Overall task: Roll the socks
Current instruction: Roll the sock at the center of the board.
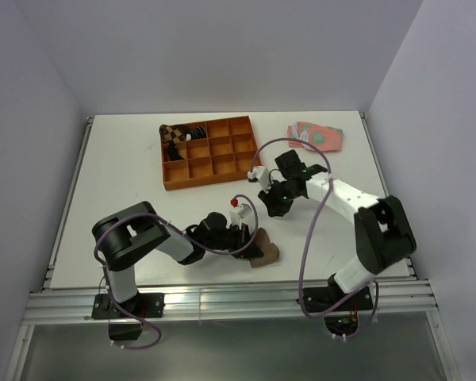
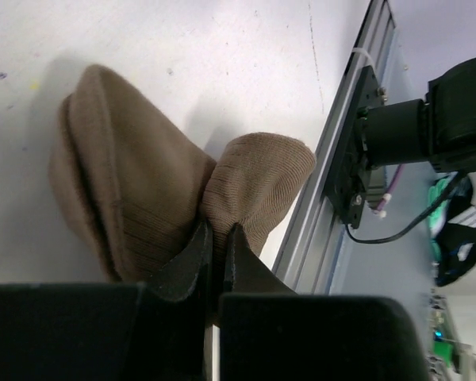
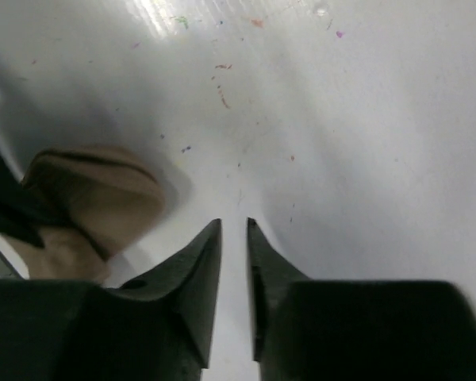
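Observation:
The tan-brown sock [image 2: 135, 182] lies bunched and folded on the white table near its front edge, also seen from above as the tan-brown sock [image 1: 264, 252]. My left gripper [image 2: 219, 230] is shut on a fold of it, low over the table [image 1: 252, 241]. My right gripper [image 3: 234, 225] hovers over bare table with its jaws a narrow gap apart and nothing between them; the tan sock [image 3: 91, 202] lies to its left. From above, the right gripper [image 1: 270, 206] sits just beyond the sock. A black sock with white stripes [image 1: 194, 130] lies in the orange tray.
An orange compartment tray [image 1: 222, 163] stands at the back centre, with a brown checkered rolled sock [image 1: 171, 133] in its far left corner. Flat pink-and-green socks [image 1: 316, 136] lie at the back right. The table's metal front rail [image 2: 333, 159] runs close beside the tan sock.

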You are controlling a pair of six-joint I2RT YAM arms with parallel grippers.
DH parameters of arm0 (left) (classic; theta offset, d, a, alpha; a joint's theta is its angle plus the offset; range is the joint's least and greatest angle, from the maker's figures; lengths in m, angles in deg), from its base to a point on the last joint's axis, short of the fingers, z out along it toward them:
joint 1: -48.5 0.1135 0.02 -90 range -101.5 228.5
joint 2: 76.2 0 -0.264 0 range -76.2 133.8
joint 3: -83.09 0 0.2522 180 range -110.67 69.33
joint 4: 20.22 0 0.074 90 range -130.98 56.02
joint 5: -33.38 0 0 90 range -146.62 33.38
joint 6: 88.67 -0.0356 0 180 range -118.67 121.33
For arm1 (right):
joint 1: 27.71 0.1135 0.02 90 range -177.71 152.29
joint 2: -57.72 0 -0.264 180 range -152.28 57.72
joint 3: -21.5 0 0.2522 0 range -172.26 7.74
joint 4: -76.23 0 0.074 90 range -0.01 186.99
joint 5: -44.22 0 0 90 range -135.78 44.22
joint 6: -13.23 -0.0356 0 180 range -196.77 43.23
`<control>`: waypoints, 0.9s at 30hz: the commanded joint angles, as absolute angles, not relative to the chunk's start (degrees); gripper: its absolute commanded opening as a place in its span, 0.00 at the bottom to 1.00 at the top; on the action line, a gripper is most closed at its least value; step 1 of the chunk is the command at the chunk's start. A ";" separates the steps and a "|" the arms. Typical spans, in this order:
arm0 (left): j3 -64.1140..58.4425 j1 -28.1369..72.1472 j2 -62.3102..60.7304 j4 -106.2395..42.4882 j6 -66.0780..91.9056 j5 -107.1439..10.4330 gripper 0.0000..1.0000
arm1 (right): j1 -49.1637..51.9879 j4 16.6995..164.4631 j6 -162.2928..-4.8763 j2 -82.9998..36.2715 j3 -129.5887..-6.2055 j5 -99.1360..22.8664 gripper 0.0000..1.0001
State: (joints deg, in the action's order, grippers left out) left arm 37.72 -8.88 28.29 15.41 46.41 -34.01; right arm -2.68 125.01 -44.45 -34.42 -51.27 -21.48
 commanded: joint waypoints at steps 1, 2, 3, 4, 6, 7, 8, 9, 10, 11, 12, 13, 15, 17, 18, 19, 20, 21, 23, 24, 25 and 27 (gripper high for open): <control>42.08 -6.00 32.52 11.45 48.18 -31.32 0.00 | -4.07 122.95 -41.09 -25.11 -48.52 -18.80 0.31; 42.52 -5.47 32.79 11.55 48.53 -30.78 0.00 | -4.25 122.60 -39.96 -23.34 -46.25 -18.53 0.33; 42.61 -4.85 33.31 11.63 48.71 -30.25 0.00 | -4.25 122.25 -38.90 -21.67 -45.18 -18.01 0.35; 42.61 -4.15 33.66 11.81 48.88 -29.47 0.00 | -4.25 122.24 -37.93 -18.34 -44.04 -17.05 0.38; 41.91 -3.36 34.63 11.02 49.23 -27.88 0.00 | -4.16 122.94 -35.04 -15.42 -41.14 -14.32 0.42; 41.56 -3.09 34.81 10.24 49.23 -27.18 0.00 | -4.07 123.64 -33.46 -13.23 -40.35 -13.01 0.44; 40.86 -2.91 35.07 9.62 49.41 -26.04 0.00 | -3.99 124.26 -30.74 -12.17 -38.69 -10.90 0.46; 40.42 -2.39 35.60 8.92 49.24 -25.33 0.00 | -3.90 124.96 -29.58 -11.03 -37.63 -10.27 0.50; 40.07 -2.21 35.77 8.48 49.32 -24.72 0.00 | -3.46 124.97 -28.62 -9.19 -36.66 -9.83 0.52; 39.80 -1.95 35.86 7.78 49.41 -24.36 0.00 | -3.11 124.79 -27.56 -8.30 -34.91 -9.57 0.53; 39.72 -1.42 36.04 7.33 49.58 -23.58 0.00 | -2.67 124.09 -27.20 -7.33 -34.11 -9.48 0.56; 39.63 -0.98 36.21 7.07 49.59 -22.96 0.00 | -1.71 123.83 -26.76 -5.84 -33.32 -9.48 0.57; 39.36 -0.19 36.74 6.01 49.85 -21.47 0.00 | -0.47 122.95 -26.15 -4.17 -31.29 -9.56 0.60; 38.84 0.95 37.18 4.44 49.68 -20.59 0.00 | 2.15 121.38 -26.58 -1.62 -29.19 -10.79 0.62; 38.66 1.39 37.27 3.65 49.33 -20.49 0.00 | 3.30 120.49 -26.93 -0.57 -28.31 -11.58 0.63; 38.31 1.57 37.36 3.03 49.15 -20.23 0.00 | 4.62 119.35 -27.37 1.79 -27.25 -13.07 0.63; 38.13 1.75 37.36 2.67 49.15 -20.14 0.00 | 7.24 116.99 -28.68 3.21 -25.07 -13.95 0.64; 38.13 2.01 37.45 2.24 49.06 -20.14 0.00 | 8.66 115.84 -29.30 4.62 -24.00 -14.92 0.67; 37.87 2.27 37.62 2.06 49.23 -19.62 0.00 | 11.91 114.08 -30.97 7.96 -21.55 -18.43 0.68; 37.87 2.54 37.71 1.71 49.41 -19.53 0.00 | 15.06 113.02 -31.33 8.93 -21.01 -19.22 0.69; 37.43 2.62 37.80 1.27 49.24 -19.44 0.00 | 16.31 112.49 -31.50 9.02 -20.31 -20.62 0.70; 37.08 2.71 38.15 1.00 49.15 -19.09 0.00 | 18.42 112.40 -31.07 7.46 -20.39 -21.43 0.70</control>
State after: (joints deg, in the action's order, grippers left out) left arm 35.31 2.03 34.35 13.70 53.39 -15.76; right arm 15.70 117.12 -30.07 8.27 -20.73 -17.48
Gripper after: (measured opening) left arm 0.056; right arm 0.700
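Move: The bunched brown sock lies about 10 cm back from the right hand, 3 cm to its left and some 4 cm below; it is already between the left hand's shut fingers, its middle about 2 cm to their right. From the right hand, the divided box stands roughly 17 cm ahead and 17 cm left, and the pink cloth 21 cm ahead and 11 cm right. Right rises, then swings about 14 cm back beside the sock, opening wide; left, still pinching, drags it 3 cm left. ##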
